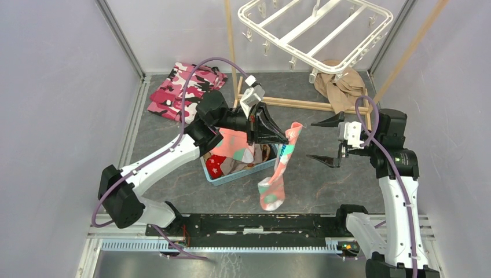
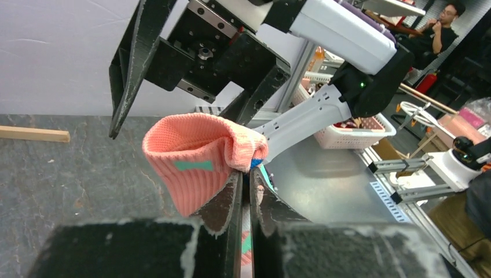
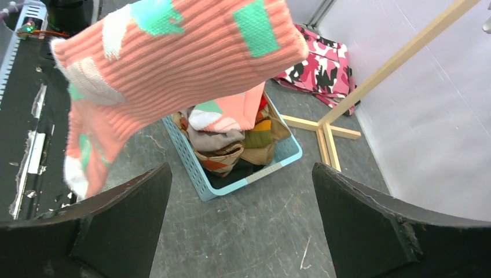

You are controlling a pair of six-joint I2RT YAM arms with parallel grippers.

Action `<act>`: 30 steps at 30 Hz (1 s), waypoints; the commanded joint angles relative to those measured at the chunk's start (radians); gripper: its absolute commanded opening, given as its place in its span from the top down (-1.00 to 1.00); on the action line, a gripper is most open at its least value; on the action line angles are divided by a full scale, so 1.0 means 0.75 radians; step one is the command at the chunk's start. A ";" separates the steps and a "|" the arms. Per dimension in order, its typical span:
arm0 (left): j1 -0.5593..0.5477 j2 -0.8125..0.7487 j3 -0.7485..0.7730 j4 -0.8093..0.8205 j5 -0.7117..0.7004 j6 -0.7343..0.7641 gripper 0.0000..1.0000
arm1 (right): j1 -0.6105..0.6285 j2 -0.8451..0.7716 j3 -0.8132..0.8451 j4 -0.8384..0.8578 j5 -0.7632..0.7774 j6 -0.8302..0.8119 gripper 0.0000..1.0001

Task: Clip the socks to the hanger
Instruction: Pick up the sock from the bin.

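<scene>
A salmon-pink sock [image 1: 277, 174] with teal and white patches hangs in the air above the table. My left gripper [image 1: 286, 139] is shut on its cuff. In the left wrist view the jaws [image 2: 248, 176] pinch the folded cuff [image 2: 194, 159]. To the sock's right, my right gripper [image 1: 314, 141] stands wide open, level with the cuff and apart from it. The same sock [image 3: 173, 63] fills the upper left of the right wrist view, beyond the spread, empty fingers [image 3: 241, 168]. The white hanger [image 1: 315, 26] hangs at the back, clips dangling from its rim. More socks [image 3: 231, 136] lie in a basket.
The light blue basket [image 1: 215, 178] sits on the table under my left arm. A pink camouflage garment [image 1: 185, 87] lies at the back left and a tan cloth [image 1: 341, 84] under the hanger. A wooden pole stand [image 1: 301, 104] rises behind, with its base bars on the table.
</scene>
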 commanded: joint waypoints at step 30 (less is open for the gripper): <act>-0.121 0.124 0.137 -0.360 0.099 0.484 0.96 | 0.226 0.104 0.111 -0.149 -0.073 -0.072 0.35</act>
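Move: The left hand already holds the sock just below its cuff. The cuff stands some 6 cm to the left of the right hand, level with it front to back and about 4 cm higher. From the left hand, the open right gripper lies about 8 cm to the right, straight across and roughly 5 cm lower. The bin is some 15 cm ahead of the left hand, 13 cm to its left and nearly 30 cm below. The right fingers, wide open at first, close onto the sock's cuff from its free side as the right hand slides about 3 cm left and nearly as far back, swinging some 15 degrees counter-clockwise. Meanwhile the left hand keeps its pinch and lowers the sock about 5 cm, easing back and right to bring the cuff into that gap. ##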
